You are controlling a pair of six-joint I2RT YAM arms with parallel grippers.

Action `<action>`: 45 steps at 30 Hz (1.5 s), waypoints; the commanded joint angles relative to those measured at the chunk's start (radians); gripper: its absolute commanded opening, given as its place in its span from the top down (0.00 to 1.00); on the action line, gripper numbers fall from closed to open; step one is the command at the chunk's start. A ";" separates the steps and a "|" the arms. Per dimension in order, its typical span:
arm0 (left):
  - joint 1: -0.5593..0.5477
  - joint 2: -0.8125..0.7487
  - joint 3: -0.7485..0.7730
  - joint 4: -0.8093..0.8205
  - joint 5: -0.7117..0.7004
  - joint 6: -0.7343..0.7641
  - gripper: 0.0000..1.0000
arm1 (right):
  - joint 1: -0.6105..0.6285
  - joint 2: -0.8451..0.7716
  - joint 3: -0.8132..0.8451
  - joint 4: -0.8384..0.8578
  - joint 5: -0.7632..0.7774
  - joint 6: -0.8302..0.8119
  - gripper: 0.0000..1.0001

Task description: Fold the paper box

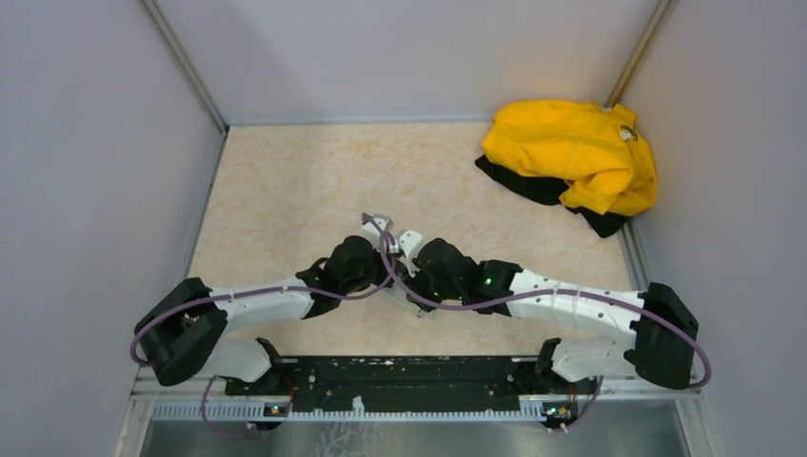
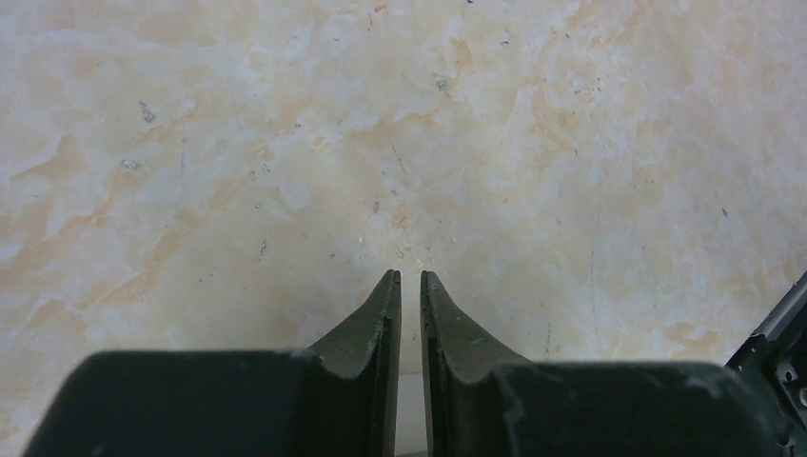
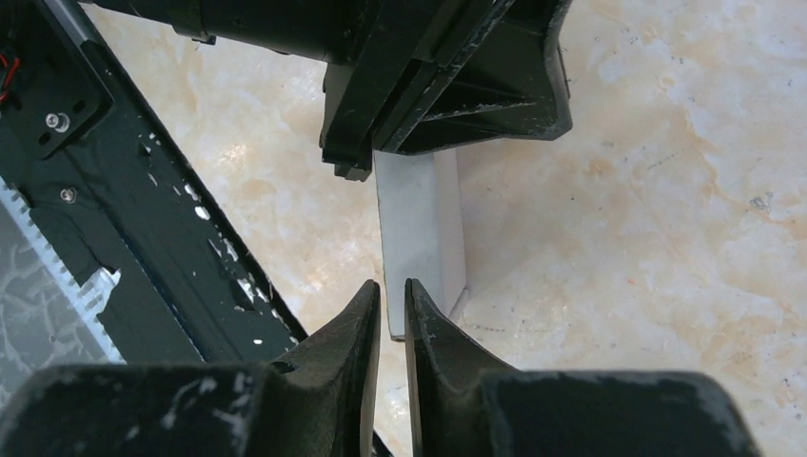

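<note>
The paper box (image 3: 419,238) is a pale grey-white folded strip lying just above the marbled table. My left gripper (image 2: 409,276) is shut on its far end. In the right wrist view the left gripper's black fingers (image 3: 457,95) clamp the box from above. A sliver of the box (image 2: 410,409) shows low between the left jaws. My right gripper (image 3: 392,286) sits at the box's near end. Its jaws stand a narrow gap apart with the box's end showing between them. In the top view both grippers meet mid-table (image 1: 400,281) and hide most of the box.
A crumpled yellow garment (image 1: 580,157) with black cloth under it lies in the far right corner. The black base rail (image 1: 409,376) runs along the near edge and shows close on the left in the right wrist view (image 3: 143,219). Grey walls enclose the table.
</note>
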 commanded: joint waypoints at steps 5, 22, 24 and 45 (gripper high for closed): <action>0.027 -0.007 0.037 0.014 0.038 0.039 0.81 | -0.002 0.070 0.054 0.103 0.002 -0.005 0.84; 0.204 -0.291 -0.061 -0.146 0.038 0.022 0.81 | 0.008 0.101 0.059 0.133 -0.005 -0.013 0.84; 0.223 -0.322 -0.097 -0.151 0.039 0.007 0.81 | 0.016 0.111 0.077 0.128 -0.004 -0.021 0.84; 0.246 -0.206 -0.214 -0.018 0.137 -0.060 0.82 | 0.045 0.266 0.176 0.080 0.037 -0.051 0.85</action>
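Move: The closed paper box lies aslant below my hands. From my left hand its middle is about 4 cm back, hardly to either side and 5 cm lower; its open left end is some 5 cm to the left and level fore-and-aft. From my right hand the box's middle is roughly 4 cm ahead, 6 cm left and 10 cm below, with its right end about 1 cm left. Nothing else stands close. I bring my left hand off the box and out past its left end: about 9 cm left in all, first arching forward and up some 5 cm, then back and down to finish a little lower than it began, turning some 10 degrees counter-clockwise. My right hand slides about 4 cm left and sinks 2 cm over the box towards its middle. Both grippers stay nearly shut; no touch by the right can be seen. ##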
